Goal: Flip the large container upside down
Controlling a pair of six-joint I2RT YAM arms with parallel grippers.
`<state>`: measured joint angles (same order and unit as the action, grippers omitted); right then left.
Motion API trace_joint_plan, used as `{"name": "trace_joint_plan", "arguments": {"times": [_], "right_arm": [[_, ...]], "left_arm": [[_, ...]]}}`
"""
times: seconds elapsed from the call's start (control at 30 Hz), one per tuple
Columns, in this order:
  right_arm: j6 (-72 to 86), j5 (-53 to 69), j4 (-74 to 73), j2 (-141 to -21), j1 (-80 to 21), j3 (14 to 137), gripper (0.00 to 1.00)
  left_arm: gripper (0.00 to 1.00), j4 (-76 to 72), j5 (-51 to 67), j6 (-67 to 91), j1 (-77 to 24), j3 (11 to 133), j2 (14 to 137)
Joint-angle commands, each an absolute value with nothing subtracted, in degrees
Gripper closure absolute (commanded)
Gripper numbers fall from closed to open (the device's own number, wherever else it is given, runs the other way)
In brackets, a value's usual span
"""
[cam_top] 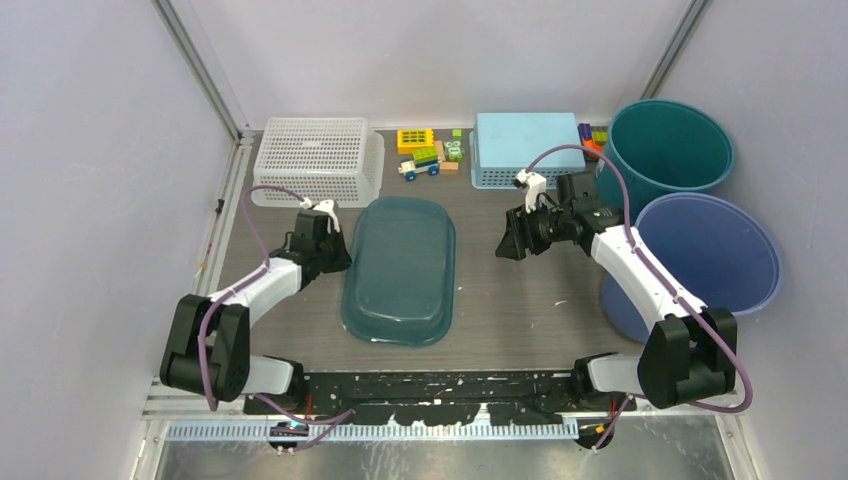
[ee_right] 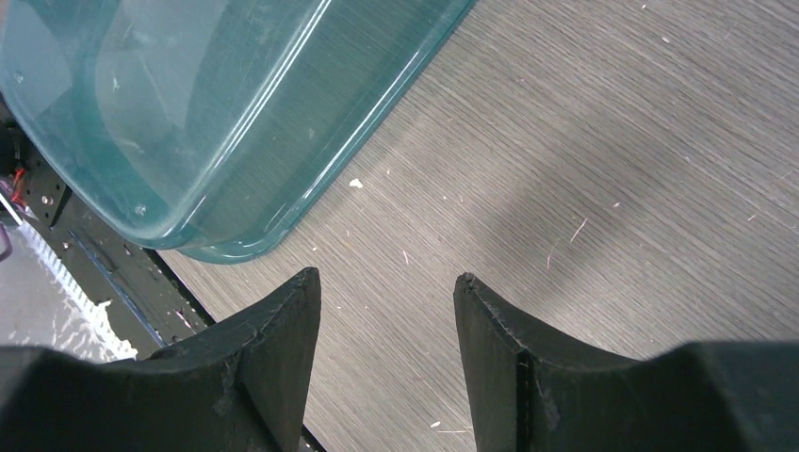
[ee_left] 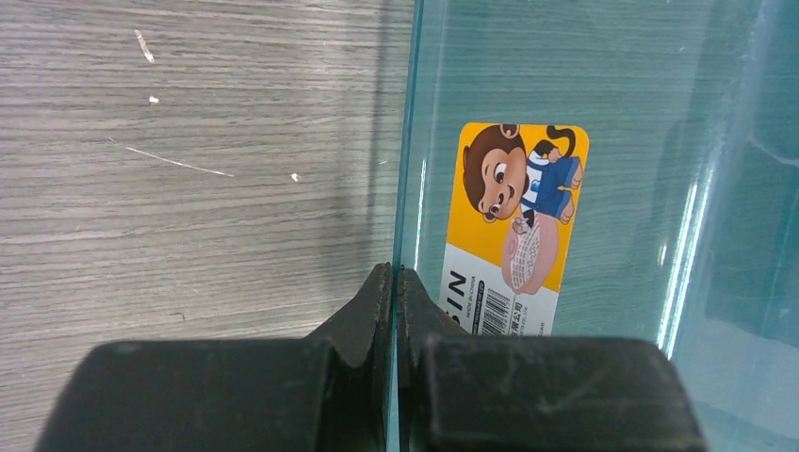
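Observation:
The large container (cam_top: 400, 265), a see-through teal tub, lies lengthwise on the middle of the table. My left gripper (cam_top: 340, 250) is at its left side, shut on the thin teal wall (ee_left: 407, 141), which runs up between the two fingertips of the left gripper (ee_left: 394, 273). A yellow monkey sticker (ee_left: 518, 226) shows through the plastic just right of the grip. My right gripper (cam_top: 508, 245) hovers right of the tub, apart from it. In its wrist view the right gripper (ee_right: 386, 282) stands open over bare wood, with the tub's rounded corner (ee_right: 188, 104) at upper left.
A white mesh basket (cam_top: 318, 158) and a light blue basket (cam_top: 525, 148) sit at the back, with toy blocks (cam_top: 428, 152) between them. A teal bucket (cam_top: 668, 145) and a blue bucket (cam_top: 705, 250) stand at the right edge, close behind my right arm.

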<state>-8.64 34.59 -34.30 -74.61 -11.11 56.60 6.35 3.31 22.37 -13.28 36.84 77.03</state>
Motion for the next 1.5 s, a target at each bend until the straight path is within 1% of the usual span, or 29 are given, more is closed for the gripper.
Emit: {"name": "trace_joint_plan", "arguments": {"times": [0.0, 0.1, 0.17, 0.27, 0.5, 0.7, 0.9, 1.0, 1.17, 1.23, 1.27, 1.47], "right_arm": [[-9.3, 35.2, -32.7, -74.5, -10.9, 56.7, 0.41], [-9.3, 35.3, -32.8, -74.6, -10.8, 56.7, 0.41], [-9.3, 35.3, -32.8, -74.6, -10.9, 56.7, 0.42], [-9.3, 35.4, -32.8, -74.5, -10.9, 56.7, 0.41], [-9.3, 35.5, -32.9, -74.2, -10.9, 56.6, 0.42], [-9.3, 35.9, -32.8, -74.6, -10.9, 56.5, 0.41], [-9.0, 36.7, -32.8, -75.0, -10.9, 56.5, 0.41], [-9.1, 37.1, -32.9, -74.9, -10.9, 56.4, 0.41], [-9.3, 36.3, -33.4, -74.7, -11.8, 57.7, 0.42], [-9.3, 34.0, -33.9, -75.0, -13.0, 59.0, 0.42], [-9.3, 32.8, -34.2, -75.2, -13.8, 59.8, 0.41], [-10.4, 24.8, -36.5, -79.1, -18.8, 65.4, 0.42]], "left_arm": [[0.98, 1.8, 4.1, 23.1, -12.8, 36.4, 77.2], [0.94, 1.5, 4.2, 23.1, -12.8, 36.3, 77.5], [0.88, 1.3, 4.1, 22.9, -12.8, 36.3, 77.7], [0.83, 1.3, 4.0, 22.8, -12.7, 36.3, 77.5], [0.78, 2.9, 2.2, 22.4, -12.0, 37.6, 76.1], [0.73, 6.8, -2.1, 21.1, -10.5, 41.3, 71.2], [0.6, 10.1, -2.5, 18.9, -10.2, 45.5, 67.0], [0.51, 11.9, -0.9, 17.7, -10.2, 47.8, 65.5], [0.2, 15.0, -1.9, 13.3, -10.2, 50.7, 62.3], [0.04, 16.9, -2.7, 10.2, -10.2, 51.8, 60.2], [0.01, 18.1, -3.3, 8.4, -10.2, 52.4, 59.2], [0.0, 27.7, -3.8, -4.6, -10.2, 53.5, 53.2]]}}
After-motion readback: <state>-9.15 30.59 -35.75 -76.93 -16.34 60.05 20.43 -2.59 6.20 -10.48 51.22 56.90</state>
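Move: Pinching the left rim of the upside-down teal container, the left hand has its middle about 10 cm to the right, 1 cm back and some 3 cm up. The white basket stands about 19 cm ahead of this hand and 6 cm left; the toy truck is roughly 20 cm ahead and 14 cm right, both near its own height. For the right hand, the container's middle lies about 20 cm left, 3 cm back and 7 cm below. Cracking its closed fingers open almost in place, the left hand frees the container's left rim, then climbs about 17 cm away from it, first swinging a few centimetres forward, then back and left. Its fingers tip upward some 25 degrees and spread fully on the rise; late on, the half-open right hand starts left towards the container, about 2 cm. ##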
